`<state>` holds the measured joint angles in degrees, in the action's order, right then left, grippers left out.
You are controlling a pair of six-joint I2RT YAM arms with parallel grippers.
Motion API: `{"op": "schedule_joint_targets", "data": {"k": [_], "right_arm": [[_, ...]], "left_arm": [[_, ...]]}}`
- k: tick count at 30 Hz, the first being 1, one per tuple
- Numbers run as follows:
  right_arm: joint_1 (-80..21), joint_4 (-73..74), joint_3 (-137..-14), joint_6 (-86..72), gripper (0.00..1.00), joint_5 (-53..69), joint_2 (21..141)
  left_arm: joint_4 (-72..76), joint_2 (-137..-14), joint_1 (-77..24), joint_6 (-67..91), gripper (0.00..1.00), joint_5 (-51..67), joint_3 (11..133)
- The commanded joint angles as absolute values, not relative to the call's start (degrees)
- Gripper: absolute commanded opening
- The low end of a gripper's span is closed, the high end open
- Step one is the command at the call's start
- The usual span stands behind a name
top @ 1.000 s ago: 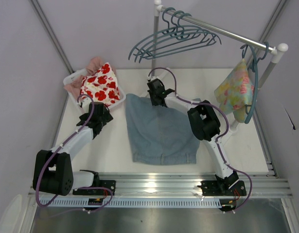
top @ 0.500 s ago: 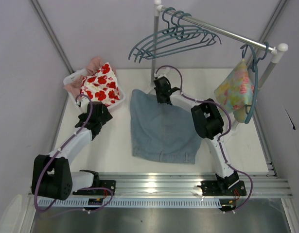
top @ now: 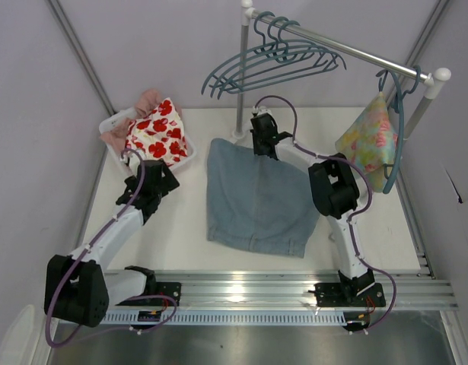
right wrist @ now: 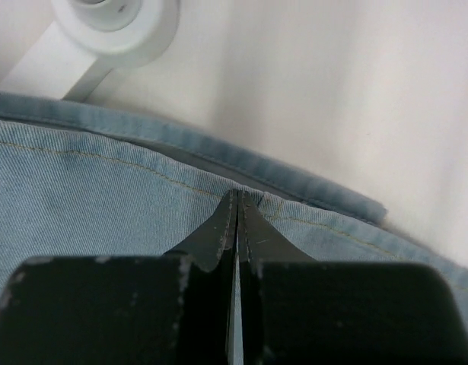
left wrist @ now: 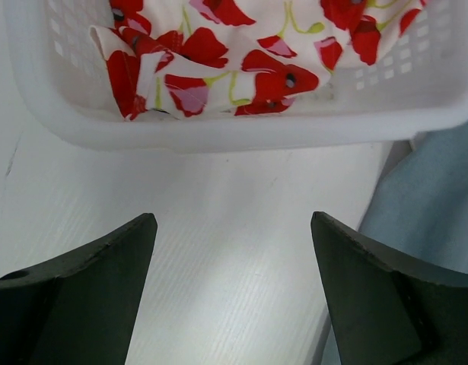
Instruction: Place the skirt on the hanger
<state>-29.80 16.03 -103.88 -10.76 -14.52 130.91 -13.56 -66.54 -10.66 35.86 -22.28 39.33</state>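
The light blue denim skirt (top: 256,199) lies flat in the middle of the table. My right gripper (top: 267,150) is shut on its far edge, near the rack post. In the right wrist view the closed fingertips (right wrist: 237,196) pinch a small pucker of denim (right wrist: 104,190) just below the stitched border. Several teal hangers (top: 272,62) hang on the rail above and behind the skirt. My left gripper (top: 156,176) stands open over bare table in front of the basket, left of the skirt, with nothing between its fingers (left wrist: 232,220).
A white basket (top: 110,124) at the back left holds a white cloth with red flowers (top: 157,135); its near rim (left wrist: 241,135) is just ahead of the left fingers. A pastel floral garment (top: 367,141) hangs at the right. The rack post's foot (right wrist: 116,17) sits just beyond the skirt's edge.
The right gripper has dragged the skirt's far edge back and to the right, toward the rack post, and the skirt turned slightly with it. The left arm shifted slightly, still open.
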Motion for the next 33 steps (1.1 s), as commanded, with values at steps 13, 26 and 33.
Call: {"op": "schedule_joint_targets", "data": {"k": [13, 26, 33], "right_arm": [[-28.21, 17.05, -78.16, -20.47, 0.53, -4.22, 98.28], [-31.38, 28.03, -45.27, -33.66, 0.54, -11.69, 70.5], [-31.73, 31.12, -39.29, -36.03, 0.54, -13.01, 67.68]], "left_arm": [[-15.2, -67.76, -41.73, 41.13, 0.89, -18.98, 37.71], [-12.39, -76.99, -47.98, 43.94, 0.74, -20.12, 33.4], [-14.06, -80.51, -49.13, 48.95, 0.36, -24.26, 31.29]]}}
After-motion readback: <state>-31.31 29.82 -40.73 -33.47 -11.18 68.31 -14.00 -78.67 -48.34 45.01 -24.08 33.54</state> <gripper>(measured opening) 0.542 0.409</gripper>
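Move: The left gripper hangs open over bare table: the skirt's left hem corner lies about 17 cm to its right, 11 cm back and 10 cm below, with the basket's middle some 13 cm ahead, 5 cm below. From the shut right gripper on the waistband, the right hem corner is roughly 36 cm back and 13 cm right, and the rack foot 8 cm ahead and 7 cm left, all slightly lower. Swing the left gripper about 17 cm right away from the basket, rising slightly, then draw back and sink some 10 cm onto the skirt's left hem corner, turning clockwise about 30 degrees, tipping down and closing partway on the cloth. Meanwhile open the right gripper to free the waistband, lift it clear, draw it back and rightward over the skirt, and lower it towards the right hem corner, still open. ##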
